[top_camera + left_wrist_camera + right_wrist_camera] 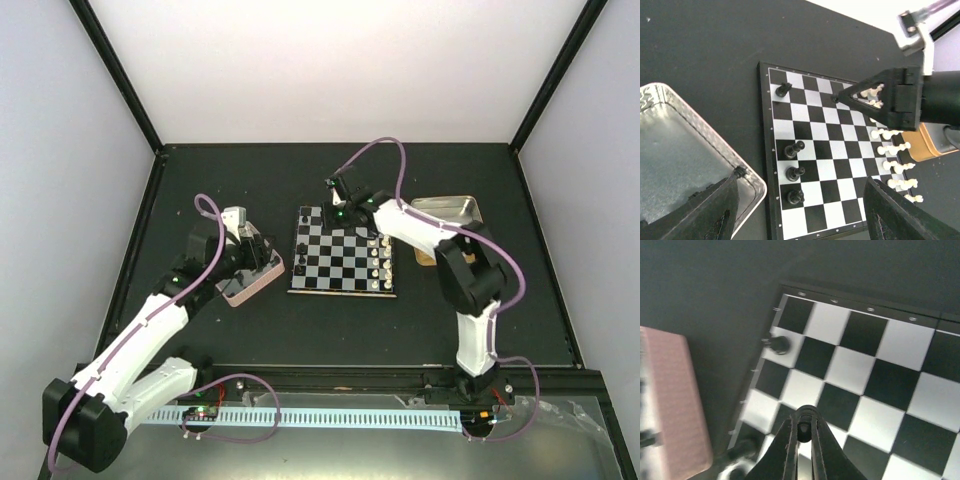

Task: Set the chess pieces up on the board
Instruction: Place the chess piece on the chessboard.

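The board (343, 262) lies mid-table. Three black chess pieces (794, 173) stand in its near-left column in the left wrist view, and another black piece (783, 89) stands in the far corner. My right gripper (338, 208) hangs over the board's far edge, shut on a small black piece (804, 430), with its tip (835, 99) low over a square. My left gripper (805, 220) is open and empty above the gap between the pink-rimmed tin (752, 182) and the board. One black piece (740, 172) rests in the tin's corner, by my left finger.
White pieces (890, 150) stand in two columns along the board's right side. A gold-rimmed tin (447, 212) sits just right of the board. The pink-rimmed tin (250, 285) is close to the board's left edge. Black frame rails border the dark table.
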### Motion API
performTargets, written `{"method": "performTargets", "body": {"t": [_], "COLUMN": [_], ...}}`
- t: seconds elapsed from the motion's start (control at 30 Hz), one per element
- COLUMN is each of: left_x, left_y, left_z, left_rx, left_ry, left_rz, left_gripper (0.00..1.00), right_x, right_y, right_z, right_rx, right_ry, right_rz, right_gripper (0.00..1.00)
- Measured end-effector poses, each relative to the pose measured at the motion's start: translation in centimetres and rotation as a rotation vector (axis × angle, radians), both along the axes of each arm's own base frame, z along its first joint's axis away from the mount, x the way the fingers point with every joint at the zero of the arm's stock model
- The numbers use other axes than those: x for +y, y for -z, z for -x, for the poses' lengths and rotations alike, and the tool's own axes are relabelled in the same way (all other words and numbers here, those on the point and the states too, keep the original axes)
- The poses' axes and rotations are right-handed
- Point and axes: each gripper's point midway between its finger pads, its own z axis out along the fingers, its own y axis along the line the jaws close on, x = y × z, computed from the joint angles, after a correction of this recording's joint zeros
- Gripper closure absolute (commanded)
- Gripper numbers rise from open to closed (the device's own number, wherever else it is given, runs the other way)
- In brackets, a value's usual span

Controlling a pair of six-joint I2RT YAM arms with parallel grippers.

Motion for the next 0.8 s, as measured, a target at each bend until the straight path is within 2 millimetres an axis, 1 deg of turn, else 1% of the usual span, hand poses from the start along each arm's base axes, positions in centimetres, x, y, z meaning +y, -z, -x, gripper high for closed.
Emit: {"method": "performTargets", "body": {"t": [0.07,0.13,0.2,0.4,0.6,0.8], "left_x": [0.2,0.3,0.3,0.0,-0.3,-0.5], "left_y": [0.8,1.1,1.3,1.4,1.5,1.9], "left_z": [0.2,0.3,0.4,0.7,0.8,0.8], "left_rx": [0.025,0.035,0.044,0.059,0.071,0.087], "left_ry": [-0.011,-0.012,-0.012,0.0,0.011,0.016], "left_rz": [-0.006,-0.007,-0.006,0.011,0.027,0.029], "left_gripper": [0.3,0.3,0.3,0.3,0.3,0.3], "right_x": [-0.3,-0.4,-0.3,0.6,1.3,2.0], "right_y": [2.4,3.9,4.8,5.8,7.3,7.1], "right_z": [-1.0,-1.9,-2.8,-4.9,-5.9,-6.9], "right_rx": [0.018,0.023,0.02,0.004,0.017,0.011], "right_ry": [0.003,0.006,0.009,0.017,0.017,0.018], "right_rz": [0.089,0.147,0.185,0.215,0.225,0.222], "right_gripper": [0.97,0.97,0.97,0.97,0.96,0.94]}}
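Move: Beside the black knight near the board's far-left corner lies the empty square that the right hand's black piece is headed for, about 7 cm ahead, 2 cm left and some 10 cm below that hand. The knight stands roughly 3 cm to the left of this square, level with it; the nearest of the other three black pieces stands 1 cm back and 5 cm left of the hand. From the left hand, the square lies some 18 cm ahead, 13 cm right and 18 cm below. Sinking about 7 cm and reaching as far forward, with a slight drift left, the right hand carries the black piece in its still-shut fingers down towards the square beside the knight. The drop comes mostly early, while the fingers tip some 13 degrees steeper; then the hand creeps mainly forward. The left hand, empty and still open, settles about 2 cm lower. ##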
